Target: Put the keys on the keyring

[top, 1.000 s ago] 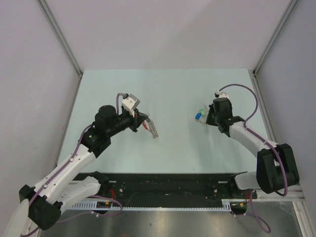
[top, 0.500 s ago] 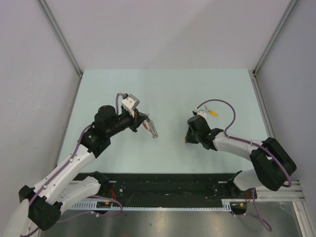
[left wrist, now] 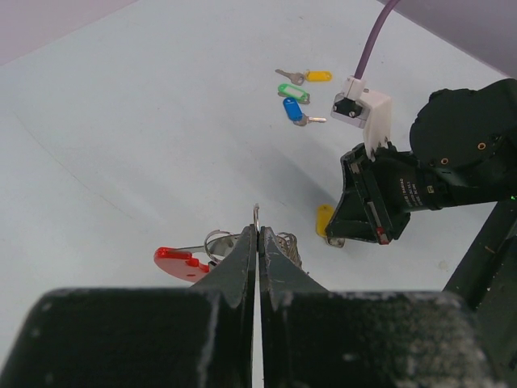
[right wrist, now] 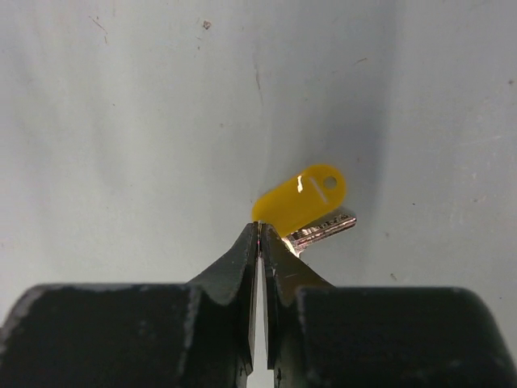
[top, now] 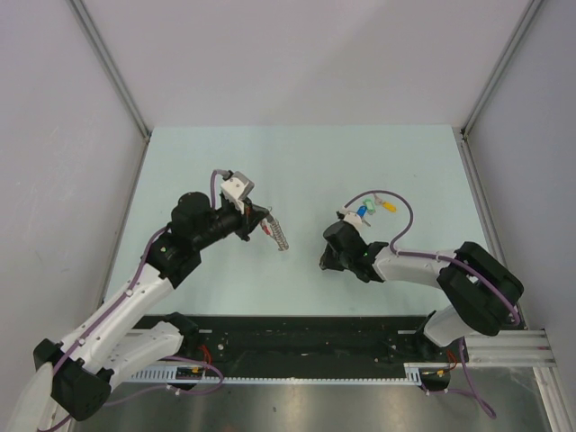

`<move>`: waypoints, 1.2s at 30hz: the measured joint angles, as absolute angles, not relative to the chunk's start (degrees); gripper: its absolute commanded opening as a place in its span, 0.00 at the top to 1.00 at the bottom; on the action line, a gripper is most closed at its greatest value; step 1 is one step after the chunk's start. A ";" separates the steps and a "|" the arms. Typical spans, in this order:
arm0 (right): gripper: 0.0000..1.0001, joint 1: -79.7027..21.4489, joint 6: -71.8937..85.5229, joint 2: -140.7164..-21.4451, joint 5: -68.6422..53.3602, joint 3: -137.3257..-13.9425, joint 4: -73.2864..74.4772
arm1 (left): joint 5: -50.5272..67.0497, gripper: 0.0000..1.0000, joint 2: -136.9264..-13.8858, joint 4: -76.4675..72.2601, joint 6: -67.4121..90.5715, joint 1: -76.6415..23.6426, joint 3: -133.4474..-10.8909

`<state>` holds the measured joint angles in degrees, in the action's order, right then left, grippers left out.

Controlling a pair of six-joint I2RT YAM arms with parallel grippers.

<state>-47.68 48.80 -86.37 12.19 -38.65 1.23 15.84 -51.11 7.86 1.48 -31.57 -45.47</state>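
My left gripper point(top: 265, 222) point(left wrist: 258, 231) is shut on the thin metal ring of the keyring. Its red tag point(left wrist: 181, 263) and coiled grey chain point(left wrist: 288, 247) hang below the fingertips; the chain point(top: 281, 237) shows in the top view. My right gripper point(top: 325, 259) point(right wrist: 259, 230) is shut on the edge of a yellow-headed key point(right wrist: 300, 198), held just above the table right of the keyring. That key also shows in the left wrist view point(left wrist: 324, 220). Three more keys lie at the far right: yellow point(left wrist: 317, 76), green point(left wrist: 293, 93), blue point(left wrist: 291, 109).
The loose keys point(top: 371, 208) lie under the right arm's purple cable point(top: 396, 211). Grey walls close in the pale table point(top: 297, 162) on three sides. A black rail point(top: 306, 337) runs along the near edge.
My right arm has swung from the key pile leftward and nearer, carrying a yellow key toward the keyring. My left arm and the keyring have stayed still.
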 measured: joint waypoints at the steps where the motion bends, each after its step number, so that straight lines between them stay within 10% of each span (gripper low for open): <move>1: 0.83 -47.68 48.53 -86.39 12.19 -38.65 1.06 | 15.84 1.00 -51.05 7.88 1.48 -31.57 -45.47; 8: 0.58 -47.35 43.99 -84.75 12.21 -38.68 2.44 | 15.84 0.99 -50.94 7.88 1.48 -31.57 -45.47; 36: 0.48 -45.60 32.29 -88.49 -3.60 -39.92 -0.86 | 15.81 1.00 -50.94 7.90 1.48 -31.55 -45.50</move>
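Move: The yellow-tagged key is right at the right hand's shut fingertips, its middle about 2 cm ahead, 1 cm right and 1 cm below. The keyring, held up in the left hand, is roughly 13 cm left of the right hand, 1 cm ahead and 19 cm higher; the blue-tagged key lies some 14 cm ahead and 11 cm right, the green-tagged one 17 cm ahead and 13 cm right. From the left hand the yellow-tagged key is about 14 cm right, 1 cm ahead and 24 cm below. The right fingers open to about half and let go of the yellow-tagged key on the table, the hand lifting some 2 cm while drifting about 3 cm right and slightly forward over it. It then draws back and sinks to its starting height before sweeping about 5 cm left, turning some 20 degrees counter-clockwise throughout, and finishes just behind and left of the key with the fingers still apart, while the left hand holds the keyring still. ##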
